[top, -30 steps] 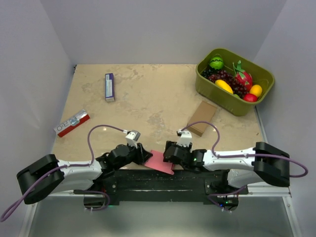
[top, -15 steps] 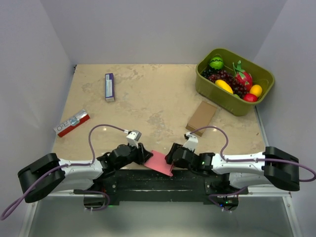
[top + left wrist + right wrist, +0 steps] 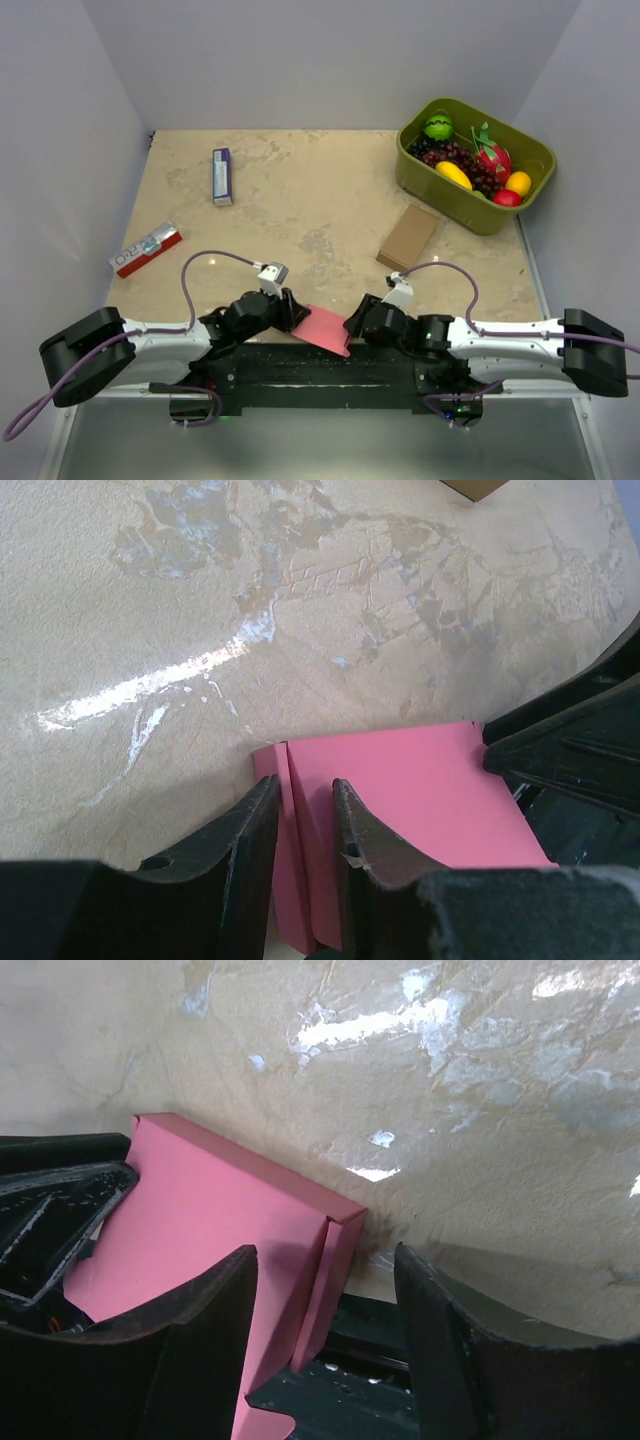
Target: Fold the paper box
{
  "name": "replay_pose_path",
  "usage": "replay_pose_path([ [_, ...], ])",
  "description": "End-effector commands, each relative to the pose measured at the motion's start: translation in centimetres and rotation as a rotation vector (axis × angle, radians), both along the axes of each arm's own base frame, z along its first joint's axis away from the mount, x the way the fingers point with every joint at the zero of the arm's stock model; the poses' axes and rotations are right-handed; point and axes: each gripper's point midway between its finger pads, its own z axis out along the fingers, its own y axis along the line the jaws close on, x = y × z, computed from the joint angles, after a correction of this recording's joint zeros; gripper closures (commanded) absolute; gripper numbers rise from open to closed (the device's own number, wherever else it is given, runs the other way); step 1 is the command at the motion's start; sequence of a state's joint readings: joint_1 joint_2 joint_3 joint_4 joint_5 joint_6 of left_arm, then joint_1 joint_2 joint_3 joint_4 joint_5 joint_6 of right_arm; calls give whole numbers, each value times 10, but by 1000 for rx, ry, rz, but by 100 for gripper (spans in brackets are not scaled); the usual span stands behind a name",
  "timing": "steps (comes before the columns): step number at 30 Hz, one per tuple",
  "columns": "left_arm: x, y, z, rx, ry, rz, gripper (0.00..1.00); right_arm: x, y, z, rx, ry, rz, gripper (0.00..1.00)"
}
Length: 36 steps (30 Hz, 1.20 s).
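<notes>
The paper box (image 3: pixel 325 328) is a flat pink-red packet lying at the table's near edge, partly over the dark base. My left gripper (image 3: pixel 292 318) is shut on its left side. In the left wrist view the paper box (image 3: pixel 400 810) has its folded left flap pinched between the fingers of the left gripper (image 3: pixel 305 800). My right gripper (image 3: pixel 355 325) stands open at the box's right end. In the right wrist view the turned-down side flap of the paper box (image 3: pixel 210 1210) sits between the spread fingers of the right gripper (image 3: pixel 325 1260), and the right finger (image 3: pixel 450 1330) is apart from it.
A green tub (image 3: pixel 420 178) of toy fruit stands at the back right. A brown cardboard box (image 3: pixel 408 238) lies in front of it. A red-and-white packet (image 3: pixel 146 249) and a blue-and-white carton (image 3: pixel 222 176) lie at the left. Grey walls close three sides.
The right arm has stretched out rightward along the near edge while its gripper stays at the box's right end, fingers narrowing. The left gripper and the box have held still.
</notes>
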State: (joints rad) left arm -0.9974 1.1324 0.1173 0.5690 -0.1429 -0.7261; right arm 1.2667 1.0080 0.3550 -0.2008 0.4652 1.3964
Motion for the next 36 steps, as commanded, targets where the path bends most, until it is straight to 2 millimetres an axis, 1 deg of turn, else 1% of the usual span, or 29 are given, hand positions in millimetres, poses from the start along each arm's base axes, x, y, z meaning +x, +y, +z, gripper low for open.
replay_pose_path([
  [1, -12, 32, -45, 191, 80, 28, 68, -8, 5, -6, 18, 37, 4, 44],
  [2, -11, 31, -44, 191, 80, 28, 68, -11, 2, -14, 3, 49, 10, 45],
  [3, -11, 31, -44, 186, 78, 26, 68, -14, 7, -15, 26, 57, 21, 48],
  [5, -11, 30, -44, 188, 79, 26, 68, -20, 6, -27, 13, 76, 30, 51],
  [7, -11, 30, -44, 188, 80, 25, 68, -21, 8, -31, 9, 84, 27, 56],
  [8, -10, 28, -43, 185, 78, 23, 68, -23, 5, -40, -26, 93, 27, 57],
  [10, -10, 26, -41, 179, 77, 16, 68, -24, 6, -45, -42, 101, 28, 61],
  [12, -10, 23, -38, 168, 76, 8, 66, -26, 4, -54, -67, 114, 22, 64],
  [13, -10, 21, -35, 159, 70, 5, 65, -27, 3, -56, -73, 118, 18, 68],
  [15, -9, 19, -30, 154, 63, -1, 62, -27, -1, -61, -93, 123, 4, 70],
  [16, -6, 16, -22, 139, 46, -2, 61, -26, -1, -60, -92, 122, 1, 70],
  [18, -4, 17, -18, 158, 37, 5, 53, -25, -3, -61, -94, 120, -10, 71],
  [19, 1, 13, -6, 141, 11, 4, 50, -25, -3, -61, -95, 119, -14, 71],
  [20, 1, 15, -6, 160, 14, 6, 45, -24, -4, -60, -94, 118, -21, 71],
  [21, 2, 15, -1, 160, 8, 7, 43, -24, -4, -60, -94, 117, -22, 71],
  [22, 3, 13, 8, 143, -8, 9, 40, -24, -5, -59, -92, 116, -24, 71],
  [25, 1, 19, 9, 153, 0, 16, 38, -22, -7, -56, -88, 106, -38, 71],
  [28, -6, 28, 0, 166, 28, 25, 37, -20, -10, -55, -91, 94, -49, 71],
  [30, -8, 30, -3, 159, 38, 27, 37, -17, -11, -54, -100, 83, -53, 71],
  [31, -10, 32, -6, 154, 46, 30, 36, -14, -10, -50, -100, 68, -62, 71],
  [33, -11, 31, -6, 143, 48, 26, 37, -12, -12, -49, -129, 56, -58, 71],
  [34, -13, 33, -11, 147, 54, 22, 38, -9, -8, -44, -129, 41, -61, 71],
  [36, -15, 29, -12, 131, 57, 3, 41, -5, -8, -43, -166, 16, -50, 70],
])
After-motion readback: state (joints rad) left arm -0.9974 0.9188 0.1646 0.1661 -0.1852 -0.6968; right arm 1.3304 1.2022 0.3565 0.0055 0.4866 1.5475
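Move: The pink paper box's right wall lies about 3 cm left of the open right hand, 1 cm back and 2 cm lower. From that hand, the box's left wall, still in the left fingers, is some 12 cm left and 4 cm ahead; the brown carton is 12 cm right and 22 cm ahead. From the left hand, the right wall is roughly 9 cm right, 5 cm back and 1 cm lower. Right hand goes about 4 cm left, pinching the box's right wall; left hand releases, easing 3 cm left. ##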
